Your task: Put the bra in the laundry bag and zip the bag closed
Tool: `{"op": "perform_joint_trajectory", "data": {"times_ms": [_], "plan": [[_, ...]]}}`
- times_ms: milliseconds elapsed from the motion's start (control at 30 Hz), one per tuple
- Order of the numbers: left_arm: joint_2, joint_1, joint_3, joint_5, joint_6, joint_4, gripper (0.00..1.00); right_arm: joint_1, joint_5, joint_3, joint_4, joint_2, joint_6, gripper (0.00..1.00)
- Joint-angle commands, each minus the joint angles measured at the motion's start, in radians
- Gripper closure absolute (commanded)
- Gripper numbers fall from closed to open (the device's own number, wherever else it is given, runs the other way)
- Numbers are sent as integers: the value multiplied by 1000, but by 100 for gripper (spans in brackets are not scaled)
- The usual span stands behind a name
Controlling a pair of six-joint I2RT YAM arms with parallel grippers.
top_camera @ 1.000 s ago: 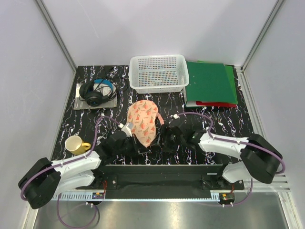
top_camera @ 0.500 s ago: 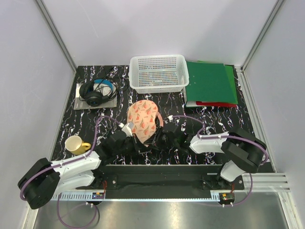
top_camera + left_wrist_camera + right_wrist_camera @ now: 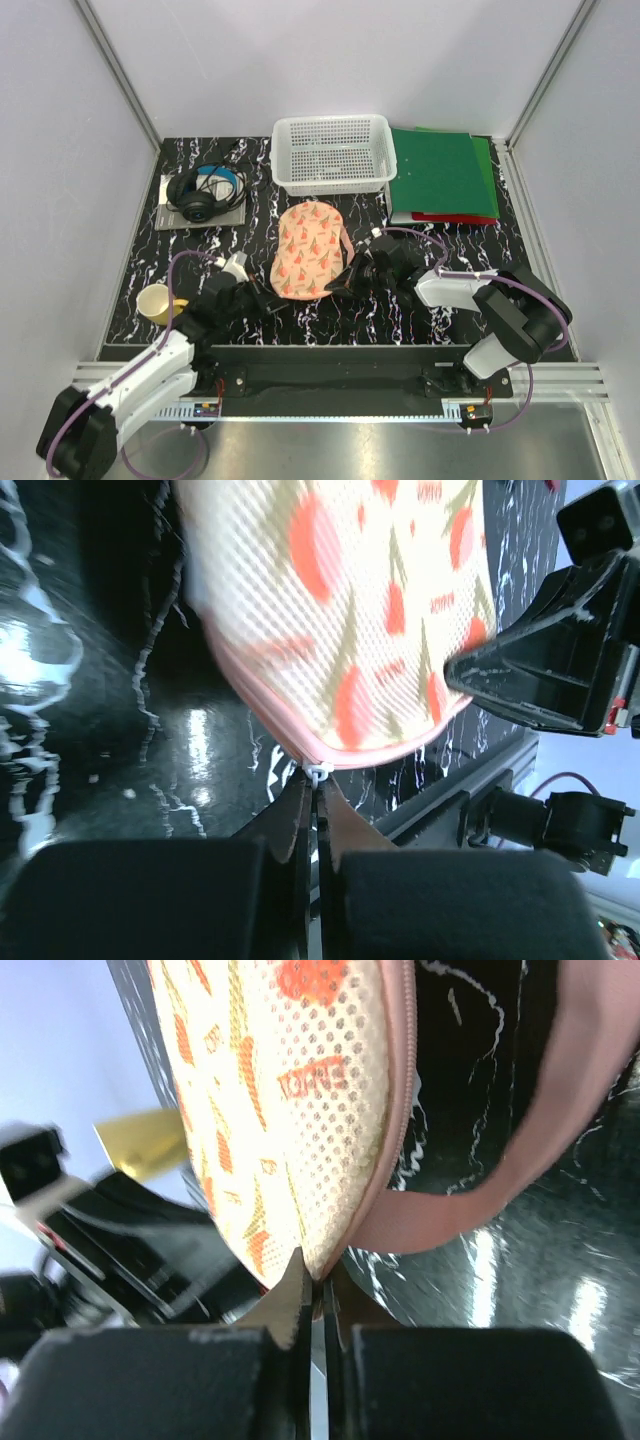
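The laundry bag (image 3: 308, 250), peach with red-pink print, lies closed on the black marbled table, its near end held up by my grippers. Its pink handle (image 3: 560, 1100) loops out at the right side. No bra shows in any view. My left gripper (image 3: 313, 780) is shut on the white zip pull (image 3: 316, 771) at the bag's (image 3: 350, 610) pink zip edge; from above it (image 3: 280, 298) sits at the bag's near-left end. My right gripper (image 3: 322, 1278) is shut on the bag's (image 3: 290, 1090) near rim, right beside the handle; from above it (image 3: 342, 280) is at the bag's near-right.
A white mesh basket (image 3: 333, 152) stands at the back centre. Green folders (image 3: 440, 175) lie at the back right. Black headphones (image 3: 205, 192) rest on a pad at the back left. A yellow mug (image 3: 155, 300) sits near the left arm.
The bag, tilted up between the grippers before, is still held up at its near end. My right gripper has gone from open to shut on the bag's rim. The left arm has moved a little to the left.
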Motion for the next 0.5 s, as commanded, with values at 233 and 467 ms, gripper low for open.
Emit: {"op": "perform_joint_trajectory", "data": {"times_ms": [233,467], "plan": [[42,-39,40,71,23,53,100,-42,-216,308,-281,135,-255,56],[177,-156,125,24,-20,163,100,-42,-118,163,-283,-56,-175,23]]}}
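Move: Pinched in the left fingers is the laundry bag's zipper pull, at the bag's near-left corner; the near-right corner lies about 10 cm right and 2 cm ahead of it, at its height. Gripped in the right fingers is that near-right corner itself, with the bag's middle some 8 cm ahead, 5 cm left and slightly lower. The pink strap lies roughly 10 cm ahead and 3 cm right of the right hand. The yellow mug stands about 27 cm left of the left hand, level with it. Opening wide, the right fingers let go of the bag's near-right corner while the hand eases some 3 cm forward-left and up, turning about 10 degrees counter-clockwise and staying around the edge. Still pinching the zipper pull, the left hand first edges left by under 1 cm, then sweeps about 3 cm right and 2 cm back, dipping on the way, along the near edge towards the right hand. ##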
